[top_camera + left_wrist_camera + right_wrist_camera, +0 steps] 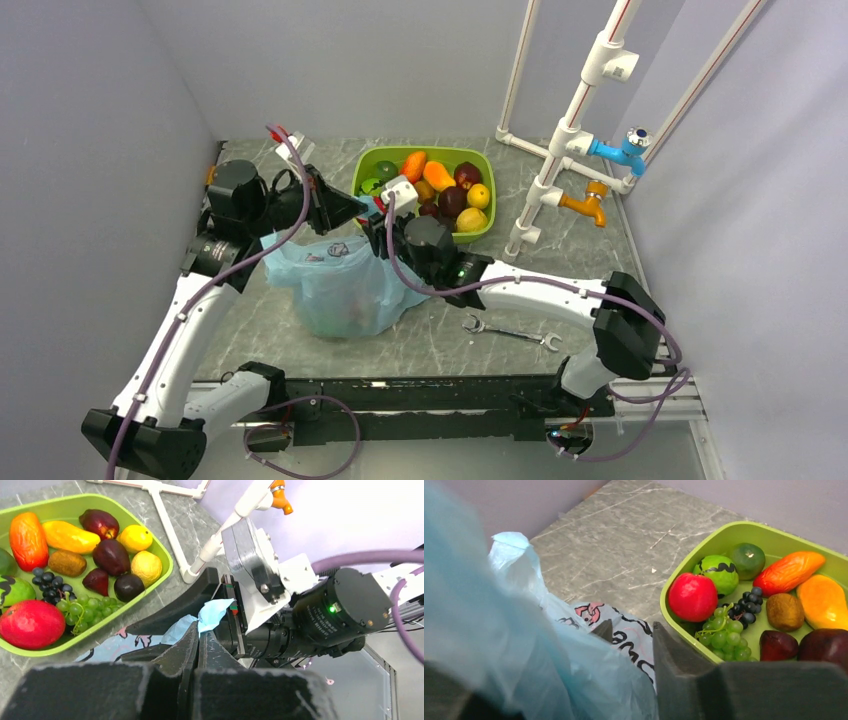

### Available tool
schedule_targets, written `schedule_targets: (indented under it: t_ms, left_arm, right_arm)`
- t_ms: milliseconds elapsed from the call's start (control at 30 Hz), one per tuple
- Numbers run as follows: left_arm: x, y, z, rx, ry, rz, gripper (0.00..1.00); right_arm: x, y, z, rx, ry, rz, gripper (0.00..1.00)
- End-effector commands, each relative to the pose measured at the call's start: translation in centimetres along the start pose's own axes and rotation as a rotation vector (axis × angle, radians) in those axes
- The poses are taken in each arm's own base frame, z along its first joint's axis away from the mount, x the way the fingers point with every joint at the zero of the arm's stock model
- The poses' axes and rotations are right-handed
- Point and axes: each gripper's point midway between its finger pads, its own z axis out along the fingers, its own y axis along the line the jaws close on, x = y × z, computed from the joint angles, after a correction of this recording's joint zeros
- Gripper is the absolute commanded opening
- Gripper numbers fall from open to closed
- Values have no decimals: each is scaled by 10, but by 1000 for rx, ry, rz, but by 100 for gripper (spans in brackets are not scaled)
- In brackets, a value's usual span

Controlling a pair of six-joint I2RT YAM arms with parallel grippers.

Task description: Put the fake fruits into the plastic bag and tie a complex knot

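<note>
The light-blue plastic bag (340, 285) sits bulging on the grey table between both arms, with faint reddish shapes showing through it. My left gripper (362, 208) is shut on a tail of the bag (212, 615), which sticks out past the closed fingertips (195, 637). My right gripper (380, 232) is right beside it; its jaws stand apart (631, 630) with bag plastic (524, 645) draped over the left finger and printed plastic in the gap. Several fake fruits (694, 596) lie in the lime-green tray (380, 160). No knot shows.
A white pipe frame (560, 150) with a blue tap (625, 150) and an orange tap (590, 203) stands at the back right. A wrench (510, 332) lies near the front edge. Grey walls close in left, back and right.
</note>
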Motion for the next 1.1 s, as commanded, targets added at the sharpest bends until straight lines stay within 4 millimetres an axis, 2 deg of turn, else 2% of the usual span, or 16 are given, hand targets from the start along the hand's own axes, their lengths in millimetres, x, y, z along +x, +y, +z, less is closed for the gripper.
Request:
schedule_targets:
  t_ms: [0, 133, 200, 333, 367, 433, 500, 600, 700, 733, 800, 833, 900, 933, 1000, 1067]
  left_arm:
    - [-30, -19, -12, 34, -105, 46, 0]
    - [-33, -6, -18, -13, -117, 97, 0]
    - [-33, 8, -21, -57, -117, 106, 0]
    - [-34, 42, -23, -142, -110, 116, 0]
    - [-38, 46, -23, -149, -117, 124, 0]
    - [-46, 54, -22, -162, -124, 137, 0]
    - [-58, 71, -25, -244, -135, 169, 0]
    - [-71, 119, -44, -421, -155, 144, 0]
    - [-65, 163, -60, -562, -107, 90, 0]
    - [-60, 166, -60, -556, -79, 96, 0]
    - [-53, 155, -56, -477, -16, 137, 1]
    - [-49, 147, -58, -454, 15, 143, 19]
    - [-44, 139, -71, -459, 58, 168, 62]
    - [-40, 138, -79, -485, 70, 170, 77]
    - [-25, 147, -100, -596, 108, 131, 93]
    - [-2, 159, -119, -710, 164, 31, 98]
  right_arm:
    - [60, -22, -5, 54, 70, -75, 32]
    - [118, -20, -23, -18, 183, -129, 23]
    - [134, -21, -31, -40, 213, -148, 19]
    - [151, -21, -40, -74, 251, -167, 17]
    - [153, -20, -40, -81, 257, -167, 16]
    - [155, -19, -40, -85, 260, -164, 3]
    - [150, -19, -39, -86, 252, -162, 0]
    - [143, -18, -42, -89, 241, -164, 0]
    - [135, -18, -44, -89, 227, -155, 0]
    - [132, -17, -43, -87, 223, -154, 0]
    - [126, -18, -40, -71, 213, -148, 0]
    - [123, -18, -38, -68, 209, -149, 0]
    - [117, -18, -36, -56, 193, -143, 0]
    - [112, -19, -35, -50, 180, -142, 0]
    - [108, -20, -35, -39, 167, -140, 0]
    - [104, -20, -35, -40, 155, -143, 0]
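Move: The left fingers are already shut on the bag end, which lies about 3 cm above the right hand's half-open fingers and 1 cm to their left. From the left hand the bag body is some 11 cm back, 6 cm left and 18 cm below. The red fruit is roughly 8 cm ahead of the left hand, 1 cm right and 22 cm down; the green tray's middle is 11 cm ahead of that hand, 14 cm right and 23 cm down. The right hand sinks some 8 cm and draws back about 4 cm beside the bag end while its fingers finish shutting on the plastic, then rises a little and sinks again to about 11 cm below its start, keeping its pinch. Meanwhile the left hand, still pinching the bag end, goes down, forward and left away from the right hand, then opens wide, lets go and swings up and left, ending about 15 cm left and 9 cm forward, turned some 30 degrees, mostly counter-clockwise. ##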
